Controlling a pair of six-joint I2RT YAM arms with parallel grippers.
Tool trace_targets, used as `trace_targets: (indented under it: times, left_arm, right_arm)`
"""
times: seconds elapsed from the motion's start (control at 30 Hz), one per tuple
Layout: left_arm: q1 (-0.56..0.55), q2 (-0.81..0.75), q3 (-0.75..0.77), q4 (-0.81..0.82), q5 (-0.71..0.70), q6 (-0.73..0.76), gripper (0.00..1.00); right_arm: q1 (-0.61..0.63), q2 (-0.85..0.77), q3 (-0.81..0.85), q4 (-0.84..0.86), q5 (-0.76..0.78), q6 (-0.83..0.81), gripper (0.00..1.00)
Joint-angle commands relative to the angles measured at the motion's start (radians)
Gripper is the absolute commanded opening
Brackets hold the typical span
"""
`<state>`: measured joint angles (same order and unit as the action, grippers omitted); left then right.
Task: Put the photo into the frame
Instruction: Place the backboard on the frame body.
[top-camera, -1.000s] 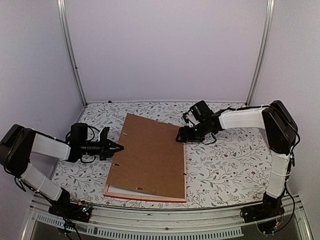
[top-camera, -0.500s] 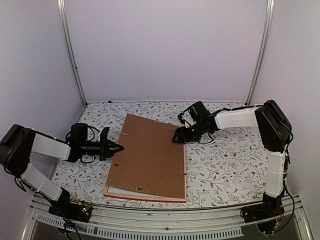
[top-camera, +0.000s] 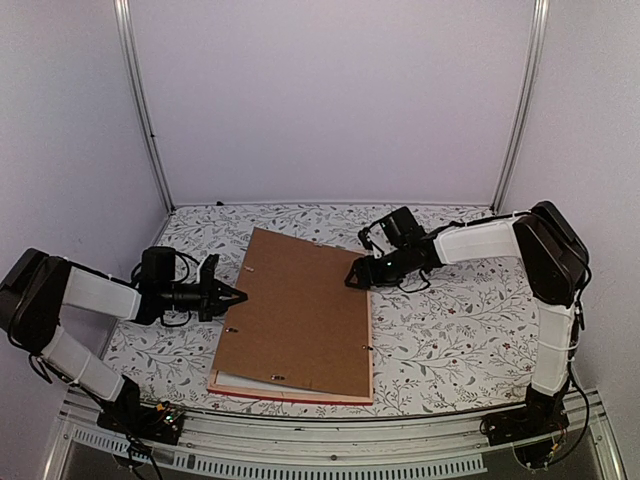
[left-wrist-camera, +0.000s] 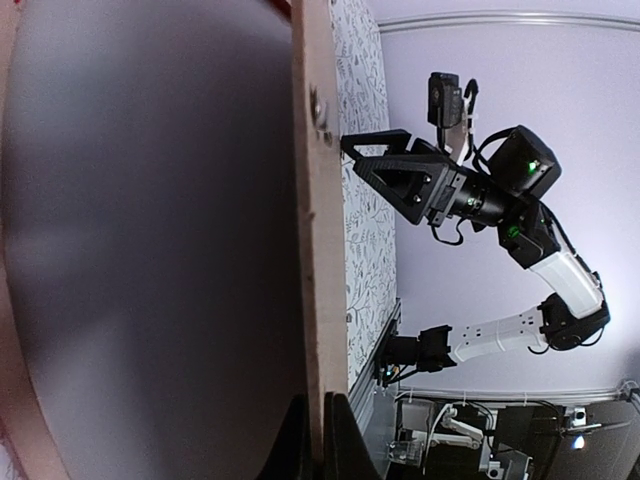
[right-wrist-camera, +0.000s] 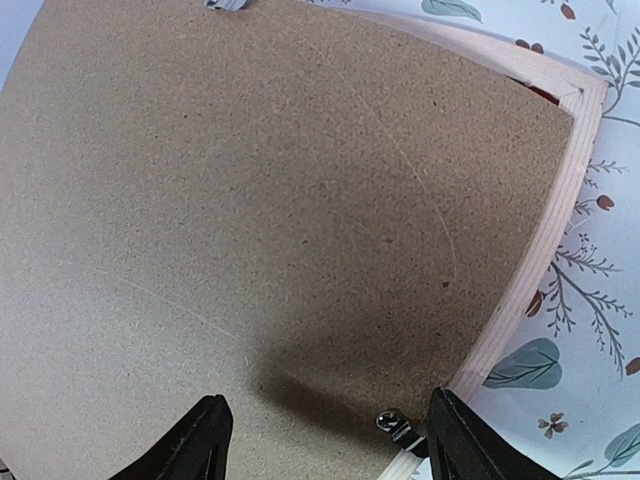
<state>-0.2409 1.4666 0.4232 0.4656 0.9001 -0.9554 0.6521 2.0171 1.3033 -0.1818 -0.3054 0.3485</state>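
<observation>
The frame (top-camera: 300, 394) lies face down on the table, pale wood back up and red edge along its near side. A brown backing board (top-camera: 300, 310) rests on it at a tilt, its left edge raised. My left gripper (top-camera: 240, 296) is shut on that raised edge; in the left wrist view the board's edge (left-wrist-camera: 318, 250) runs between the closed fingers (left-wrist-camera: 292, 450). My right gripper (top-camera: 352, 276) hovers open over the board's far right edge, its fingertips (right-wrist-camera: 205, 440) spread above the board (right-wrist-camera: 250, 200) beside the frame's rail (right-wrist-camera: 555, 230). The photo is hidden.
A small metal turn clip (right-wrist-camera: 400, 428) sits at the frame's rail by my right fingertips. A white sheet edge (top-camera: 228, 380) shows under the board's near left corner; I cannot tell what it is. The floral tablecloth (top-camera: 450, 330) lies to the right.
My right gripper has shifted slightly left and lower, over the board's far right edge. The left gripper and the raised board have not moved.
</observation>
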Motion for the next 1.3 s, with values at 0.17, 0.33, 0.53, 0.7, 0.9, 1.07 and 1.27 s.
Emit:
trace_targets:
  times: [0.17,0.33,0.53,0.7,0.9,1.07,1.27]
  left_arm:
    - [0.005,-0.007,-0.006,-0.041,-0.054,0.079,0.0]
    - [0.004,-0.006,-0.007,-0.044,-0.059,0.083,0.0]
    - [0.006,0.0,-0.011,-0.042,-0.062,0.086,0.0]
    - [0.005,0.004,-0.012,-0.041,-0.067,0.086,0.0]
    - [0.004,0.008,-0.015,-0.035,-0.069,0.085,0.0]
    - [0.005,0.008,-0.018,-0.032,-0.071,0.084,0.0]
    - [0.005,0.007,-0.023,-0.029,-0.076,0.082,0.0]
  right_arm:
    - [0.047,-0.045,-0.042,-0.025,-0.046,0.042,0.7]
    - [0.067,-0.063,-0.047,-0.03,-0.04,0.054,0.7]
    - [0.096,-0.083,-0.047,-0.039,-0.035,0.066,0.7]
    - [0.112,-0.114,-0.074,-0.063,-0.01,0.074,0.7]
    - [0.112,-0.207,-0.155,-0.101,0.057,0.096,0.7]
    - [0.119,-0.274,-0.221,-0.105,0.05,0.113,0.7]
    - [0.175,-0.316,-0.25,-0.13,0.055,0.119,0.7]
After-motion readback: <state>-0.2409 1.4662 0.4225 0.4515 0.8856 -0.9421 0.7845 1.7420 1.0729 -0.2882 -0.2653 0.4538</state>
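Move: Behind the right hand, roughly 19 cm back and 3 cm to its right, sits the near clip on the backboard's right edge. The far clip is beside that hand, about 3 cm right and 1 cm below, with the frame's far right corner some 11 cm ahead and 4 cm right. The backboard's middle lies 10 cm back and 15 cm left. From the left hand, the near clip is around 14 cm back, 31 cm right and 6 cm lower. Sliding back from the far clip along the frame's right rail, the right hand creeps about 2 cm, then speeds up to some 10 cm in all, towards the near clip. It swings a little left and back right on the way, rising about 2 cm late on, fingers staying wide open and pointing left and down. The left hand stays put, still pinching the backboard's left edge. ##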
